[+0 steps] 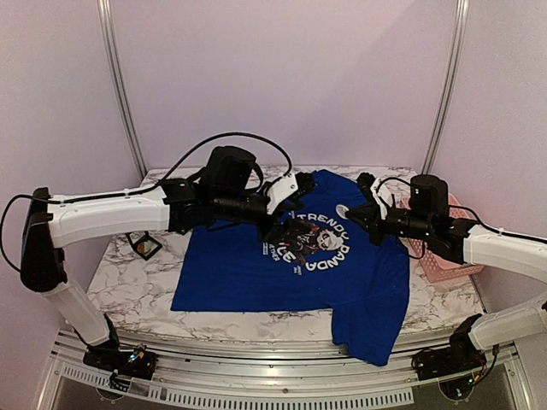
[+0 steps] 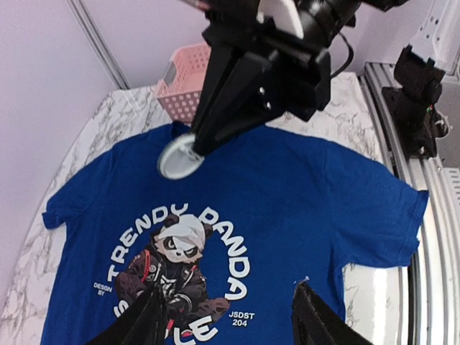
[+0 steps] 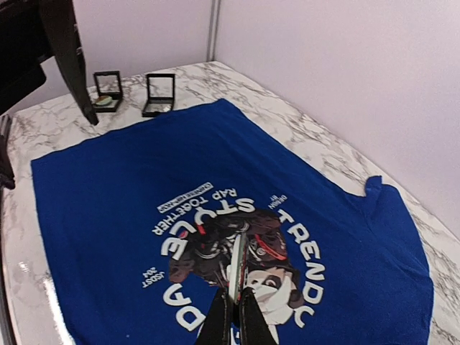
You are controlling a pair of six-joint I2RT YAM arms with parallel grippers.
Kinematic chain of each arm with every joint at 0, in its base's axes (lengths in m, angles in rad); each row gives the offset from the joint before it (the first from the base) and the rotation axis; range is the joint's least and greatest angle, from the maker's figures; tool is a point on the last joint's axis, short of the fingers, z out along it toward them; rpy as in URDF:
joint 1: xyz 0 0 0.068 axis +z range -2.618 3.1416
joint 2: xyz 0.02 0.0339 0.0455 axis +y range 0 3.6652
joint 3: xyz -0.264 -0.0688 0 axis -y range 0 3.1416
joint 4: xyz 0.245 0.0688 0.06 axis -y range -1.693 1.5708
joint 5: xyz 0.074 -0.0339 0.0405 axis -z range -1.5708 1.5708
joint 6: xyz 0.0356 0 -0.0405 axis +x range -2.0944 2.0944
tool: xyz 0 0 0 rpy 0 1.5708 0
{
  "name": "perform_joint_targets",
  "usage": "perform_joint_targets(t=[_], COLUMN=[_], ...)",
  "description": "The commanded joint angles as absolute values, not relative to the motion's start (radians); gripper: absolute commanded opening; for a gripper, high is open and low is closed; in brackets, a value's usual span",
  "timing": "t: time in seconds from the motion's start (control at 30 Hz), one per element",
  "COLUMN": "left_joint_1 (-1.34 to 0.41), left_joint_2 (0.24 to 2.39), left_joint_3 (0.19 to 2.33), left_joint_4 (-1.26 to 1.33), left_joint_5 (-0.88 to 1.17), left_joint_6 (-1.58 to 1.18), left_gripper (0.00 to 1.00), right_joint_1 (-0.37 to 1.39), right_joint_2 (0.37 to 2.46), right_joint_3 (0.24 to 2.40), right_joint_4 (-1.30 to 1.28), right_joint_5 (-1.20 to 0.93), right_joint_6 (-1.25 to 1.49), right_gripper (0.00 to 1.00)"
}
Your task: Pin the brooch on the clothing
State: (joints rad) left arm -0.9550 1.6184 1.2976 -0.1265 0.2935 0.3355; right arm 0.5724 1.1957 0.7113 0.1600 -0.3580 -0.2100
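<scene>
The royal-blue T-shirt lies flat on the marble table, its panda print ringed by white lettering. My right gripper is shut on the brooch, a coin-sized disc held above the print. In the right wrist view the brooch stands edge-on between the fingertips of the gripper, over the shirt. In the left wrist view it shows a pale round face. My left gripper is open and empty, hovering over the shirt by the print's lower edge; it also shows in the top view.
Two small open black boxes stand on the marble beyond the shirt's hem; one shows in the top view. A pink basket sits at the table's right edge, also seen from the left wrist.
</scene>
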Motion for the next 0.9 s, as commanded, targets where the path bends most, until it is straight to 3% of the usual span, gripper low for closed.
perform_joint_targets(t=[0.0,0.27,0.63,0.87], left_joint_1=[-0.918,-0.805,-0.755,-0.694], left_joint_2=[1.811,1.913,1.761,1.683], left_joint_3=[1.425,1.247,0.841,0.739], left_joint_4=[-0.385,-0.340,-0.294,-0.285], left_joint_5=[0.284,0.080,0.032,0.014], left_joint_6=[0.446,0.809,1.075,1.150], left_gripper=[0.59,0.58,0.61,0.64], right_joint_1=[0.518,0.495,0.495,0.498], right_joint_2=[1.282,1.378,1.384,1.380], right_joint_3=[0.700,0.685,0.699,0.689], right_joint_4=[0.290,0.329,0.272,0.263], right_joint_5=[-0.115,-0.066,-0.096,-0.171], right_joint_6=[-0.211,-0.162,-0.134,-0.097], right_gripper=[0.00,0.00,0.00,0.00])
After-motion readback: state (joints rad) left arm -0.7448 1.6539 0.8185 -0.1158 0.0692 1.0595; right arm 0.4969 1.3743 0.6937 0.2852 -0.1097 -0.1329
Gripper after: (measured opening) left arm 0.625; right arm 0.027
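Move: The left hand, open and empty, heads for the bare clothing between the print and the hem: about 6 cm ahead, 10 cm to its left and 23 cm below. From that hand the CHINESE HIP-HOP label lies some 12 cm ahead, 1 cm left, and the panda print 12 cm ahead, 12 cm right, both at cloth height. The right hand, holding the brooch, has the print about 7 cm ahead, 7 cm left, 20 cm down, and the bare cloth 1 cm ahead, 27 cm left. The left hand's open fingertips come down on the bare clothing below the print and drag it to the left: about 22 cm down, swinging left and a little forward as the fingers tip some 40 degrees towards pointing down, then level, 5 to 6 cm left and slightly back. The right hand keeps the brooch pinched and goes 7 cm forward, 5 down and 4 to 5 right, turning 20 degrees clockwise, then holds still. ##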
